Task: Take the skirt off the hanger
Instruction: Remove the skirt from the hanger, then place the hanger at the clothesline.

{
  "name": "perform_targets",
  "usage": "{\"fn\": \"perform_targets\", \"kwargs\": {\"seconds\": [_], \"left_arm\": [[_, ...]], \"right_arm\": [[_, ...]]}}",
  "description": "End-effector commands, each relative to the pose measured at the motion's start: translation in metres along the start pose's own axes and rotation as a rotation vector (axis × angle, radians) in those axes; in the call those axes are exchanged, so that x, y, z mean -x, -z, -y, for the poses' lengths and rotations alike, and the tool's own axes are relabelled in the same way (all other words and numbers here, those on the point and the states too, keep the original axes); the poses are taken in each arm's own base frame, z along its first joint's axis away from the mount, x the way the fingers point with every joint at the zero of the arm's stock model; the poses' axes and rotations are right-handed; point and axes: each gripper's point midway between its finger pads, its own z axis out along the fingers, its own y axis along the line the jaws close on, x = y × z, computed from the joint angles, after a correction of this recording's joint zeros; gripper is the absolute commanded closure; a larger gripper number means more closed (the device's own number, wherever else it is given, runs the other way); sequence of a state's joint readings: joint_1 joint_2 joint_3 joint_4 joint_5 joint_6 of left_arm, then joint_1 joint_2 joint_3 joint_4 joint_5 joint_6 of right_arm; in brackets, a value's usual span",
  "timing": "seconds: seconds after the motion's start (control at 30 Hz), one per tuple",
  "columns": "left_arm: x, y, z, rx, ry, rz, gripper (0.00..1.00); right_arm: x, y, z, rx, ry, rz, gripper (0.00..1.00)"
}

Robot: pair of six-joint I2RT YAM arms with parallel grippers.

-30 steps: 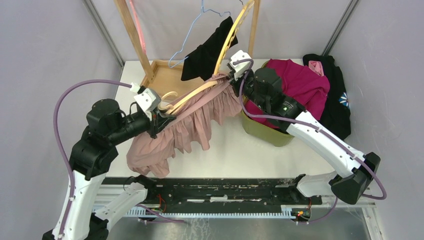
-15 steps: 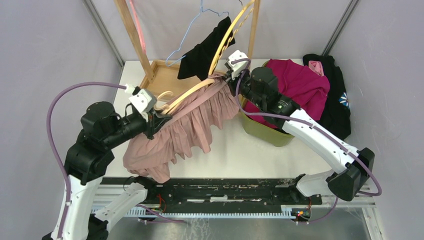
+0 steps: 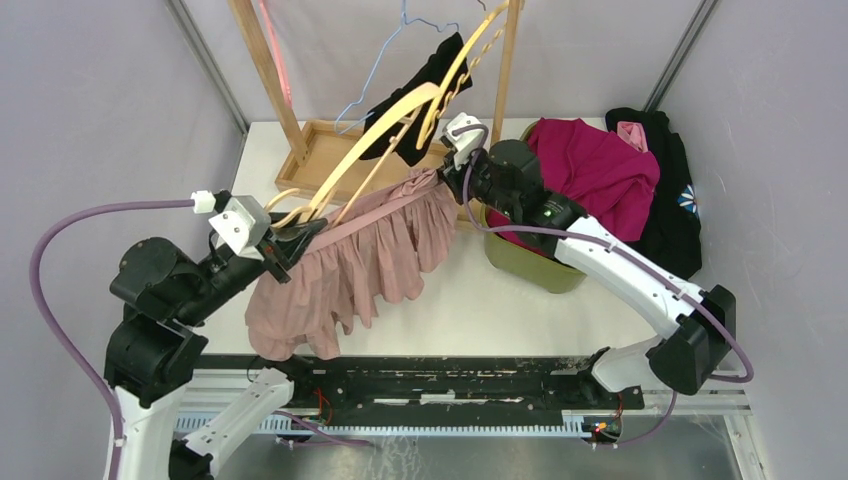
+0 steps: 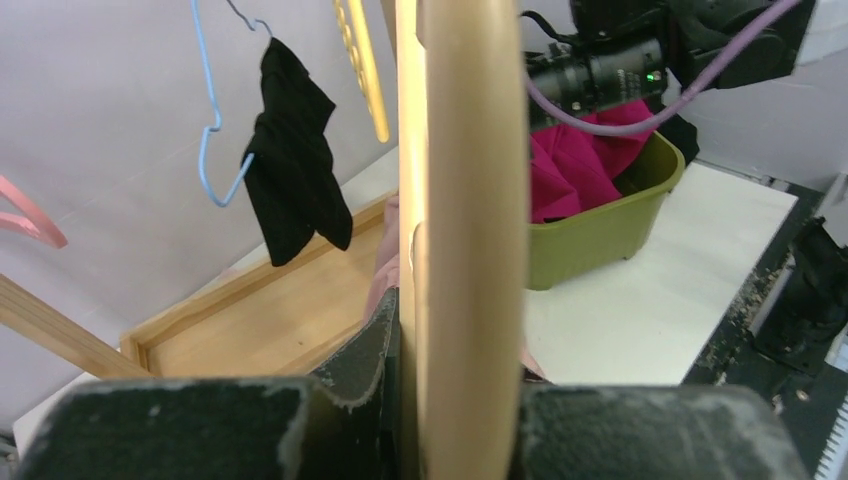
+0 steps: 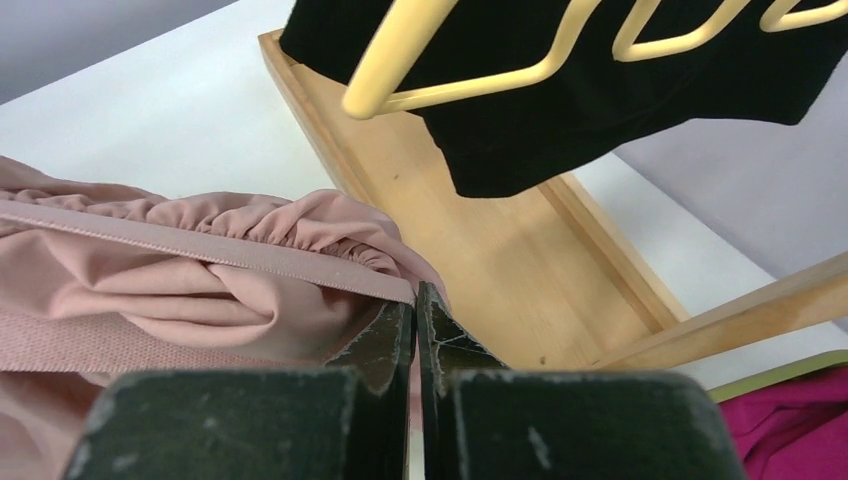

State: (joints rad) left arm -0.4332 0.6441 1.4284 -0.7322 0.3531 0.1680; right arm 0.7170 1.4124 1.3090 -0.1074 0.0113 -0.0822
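Observation:
The pink pleated skirt [image 3: 350, 265] hangs stretched between my two grippers above the table. My left gripper [image 3: 290, 240] is shut on the lower end of a pale wooden hanger [image 3: 370, 140]. The hanger slants up and to the right, and its far end stands above the skirt's waistband. In the left wrist view the hanger [image 4: 470, 200] fills the gap between the jaws of the left gripper [image 4: 455, 385]. My right gripper [image 3: 440, 175] is shut on the skirt's right waistband corner. The right wrist view shows the right gripper [image 5: 415, 300] pinching the skirt [image 5: 200, 270] at its band.
A green basket [image 3: 530, 260] holding a magenta garment sits under the right arm, with black clothing [image 3: 670, 190] beyond it. At the back stand a wooden tray [image 3: 325, 150] and rack posts [image 3: 265, 70]. A blue wire hanger [image 3: 375, 80] and a black garment [image 3: 410, 110] hang there.
My left arm has drawn back to the left and tilted the hanger up. The hanger's right end has risen clear of the waistband, and the skirt has shifted left.

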Motion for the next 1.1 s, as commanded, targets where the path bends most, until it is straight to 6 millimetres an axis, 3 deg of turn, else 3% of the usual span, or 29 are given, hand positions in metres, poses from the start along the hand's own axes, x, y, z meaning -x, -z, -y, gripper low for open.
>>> {"fn": "perform_targets", "kwargs": {"seconds": [0.0, 0.1, 0.17, 0.33, 0.5, 0.63, 0.83, 0.97, 1.07], "left_arm": [[0.079, 0.030, -0.013, 0.121, -0.056, 0.329, 0.97], [0.083, 0.018, -0.034, 0.213, -0.050, 0.414, 0.97], [0.091, 0.009, -0.045, 0.257, -0.059, 0.476, 0.97], [0.097, -0.027, -0.058, 0.242, -0.067, 0.432, 0.97], [0.115, -0.023, -0.062, 0.261, -0.052, 0.504, 0.97], [0.132, -0.009, -0.059, 0.266, -0.052, 0.573, 0.97], [0.140, 0.004, -0.064, 0.315, -0.062, 0.591, 0.97], [0.136, -0.005, -0.080, 0.372, -0.054, 0.460, 0.97], [0.120, -0.026, -0.097, 0.415, -0.038, 0.314, 0.97]], "right_arm": [[-0.053, 0.030, 0.084, -0.328, -0.039, -0.185, 0.99], [-0.049, 0.041, 0.055, -0.230, -0.109, -0.160, 0.99], [-0.043, 0.047, 0.021, -0.132, -0.127, -0.142, 0.99], [-0.032, 0.064, -0.061, 0.036, -0.059, -0.142, 0.99], [-0.015, 0.077, -0.104, 0.156, -0.030, -0.120, 0.99], [-0.009, 0.078, -0.114, 0.166, -0.006, -0.111, 0.99], [0.010, 0.085, -0.114, 0.163, 0.003, -0.073, 0.99], [0.026, 0.099, -0.102, 0.129, 0.030, -0.047, 0.99], [0.039, 0.113, -0.087, 0.089, 0.055, -0.023, 0.99]]}}
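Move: The left hand grips the wooden hanger at its neck; the pink skirt's middle hangs about 7 cm ahead, 7 cm right and 22 cm below. The right hand pinches the skirt's far waistband end, with bare table about 14 cm back, 8 cm left and 29 cm down; from this hand the black cloth hangs some 15 cm ahead, 5 cm left and about level, and the green bin sits roughly 7 cm ahead, 27 cm right and 22 cm below. Keeping its pinch on the waistband, the right hand sweeps back about 14 cm, drifting slightly left and sinking a little before it stops, and brings the skirt over the open table in front of the rack. The left hand, still shut on the hanger's neck, first swings forward some 7 cm, then turns back and climbs, ending about 15 cm higher and a little farther left, its fingers tipping up by roughly 30 degrees to draw the hanger's last end out of the waistband. ##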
